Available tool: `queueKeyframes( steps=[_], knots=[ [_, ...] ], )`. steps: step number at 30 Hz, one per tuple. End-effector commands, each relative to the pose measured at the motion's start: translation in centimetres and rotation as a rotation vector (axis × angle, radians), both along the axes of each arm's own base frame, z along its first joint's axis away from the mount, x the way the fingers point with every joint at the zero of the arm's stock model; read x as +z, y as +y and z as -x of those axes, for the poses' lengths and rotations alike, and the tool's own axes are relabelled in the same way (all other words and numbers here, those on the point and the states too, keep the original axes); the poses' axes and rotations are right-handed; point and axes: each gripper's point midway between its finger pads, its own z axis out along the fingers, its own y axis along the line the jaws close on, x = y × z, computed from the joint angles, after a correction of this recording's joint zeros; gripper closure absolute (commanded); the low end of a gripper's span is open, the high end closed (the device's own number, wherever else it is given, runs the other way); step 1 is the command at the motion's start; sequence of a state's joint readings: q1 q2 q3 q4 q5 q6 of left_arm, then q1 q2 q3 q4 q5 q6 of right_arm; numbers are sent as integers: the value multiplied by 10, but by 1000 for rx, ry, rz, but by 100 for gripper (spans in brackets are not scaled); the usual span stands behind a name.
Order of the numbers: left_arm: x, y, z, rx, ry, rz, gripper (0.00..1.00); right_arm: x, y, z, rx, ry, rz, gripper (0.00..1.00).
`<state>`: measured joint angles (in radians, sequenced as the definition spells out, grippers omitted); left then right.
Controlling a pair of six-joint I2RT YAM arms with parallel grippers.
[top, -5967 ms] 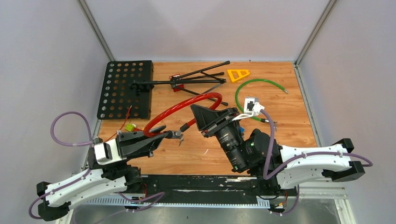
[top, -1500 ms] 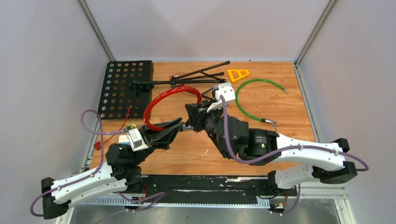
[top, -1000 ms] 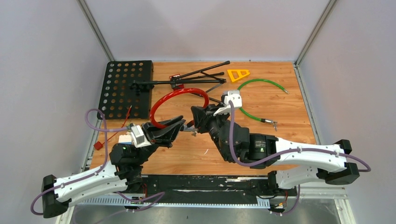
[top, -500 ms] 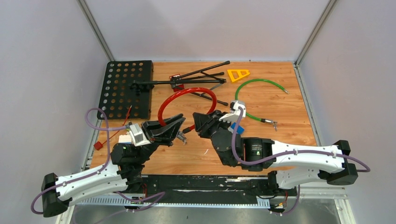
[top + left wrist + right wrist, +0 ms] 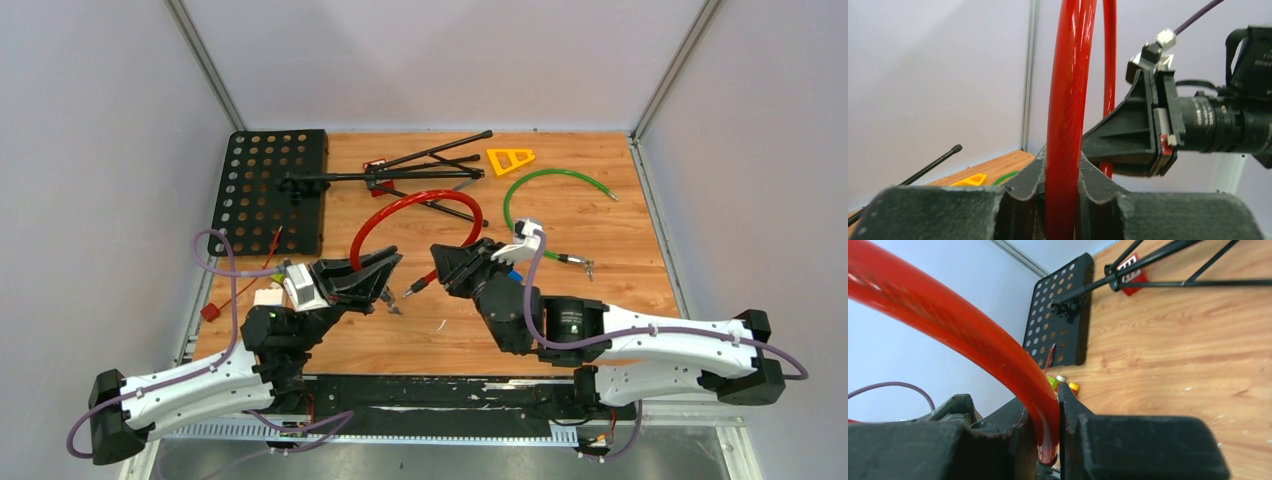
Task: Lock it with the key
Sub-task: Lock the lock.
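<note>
The lock is a red cable loop (image 5: 415,202) held up over the wooden table between my two grippers. My left gripper (image 5: 385,268) is shut on one stretch of the cable (image 5: 1064,125), which rises straight up from its jaws. A small metal key (image 5: 390,303) dangles just below that gripper. The right gripper (image 5: 447,262) is shut on the other stretch of the cable (image 5: 998,347), close to its end. The cable's metal tip (image 5: 412,290) pokes out toward the left gripper. In the left wrist view the right gripper (image 5: 1153,131) faces me closely.
A black perforated plate (image 5: 268,190) lies at the back left, with a black folding stand (image 5: 400,175) beside it. A yellow triangle (image 5: 510,158) and a green cable (image 5: 545,195) lie at the back right. Small coloured pieces (image 5: 1064,382) lie near the plate.
Both arms have carried the red loop to the right and slightly nearer. The gap between the two grippers has narrowed a little. Both grips are unchanged.
</note>
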<state>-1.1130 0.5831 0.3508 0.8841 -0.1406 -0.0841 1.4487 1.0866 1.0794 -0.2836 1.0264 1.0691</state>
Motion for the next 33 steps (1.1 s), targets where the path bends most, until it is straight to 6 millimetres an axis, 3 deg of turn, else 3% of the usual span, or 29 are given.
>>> queueKeyframes(
  steps=[1,3,6,9,11,14,19,25,28,33],
  knots=[
    [12,1,7,-28,-20,15,92,63,-36,-7,-35,-169,83,100],
    [7,-4,8,-57,-4,3,68,75,-46,-8,-36,-222,124,100],
    [2,-10,10,-94,19,8,66,85,-57,-7,-32,-261,171,100],
    [3,-15,14,-125,16,22,78,92,-64,-7,-19,-297,231,100],
    [2,-20,16,-147,13,14,79,98,-73,-9,-30,-321,292,100],
    [-5,-34,17,-181,23,-59,60,119,-85,-10,-43,-378,361,100],
    [-18,-54,23,-237,40,-264,44,142,-99,-15,-75,-474,535,100],
    [-23,-41,16,-162,92,-446,32,138,-133,-18,-148,-468,576,100],
    [-22,-32,17,-142,93,-475,11,136,-147,-16,-154,-473,549,100],
    [-27,-26,21,-148,110,-532,3,141,-162,-11,-138,-495,512,100]
  ],
)
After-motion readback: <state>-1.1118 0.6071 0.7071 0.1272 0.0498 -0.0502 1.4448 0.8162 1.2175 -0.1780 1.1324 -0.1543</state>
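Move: The lock body, with its key, hangs just off the left fingers, about 2 cm to their right, 2 cm back and 3 cm below. The right hand grips the red cable near the pin end; from it the lock body is some 8 cm left, 3 cm back and 4 cm lower. The pin tip juts about 5 cm left, 2 cm back and 2 cm below that hand, and the blue bricks lie roughly 12 cm right, 6 cm ahead and 28 cm down. The left fingers let go of the red cable by the lock body, opening wide as that hand goes about 5 cm right and 3 cm down, then drifts partly back left and up, fingers tipping towards level. The right hand keeps its pinch by the pin end and carries it about 13 cm right and 12 cm up, away from the lock body, tilting its fingers up and rolling its left side down. ##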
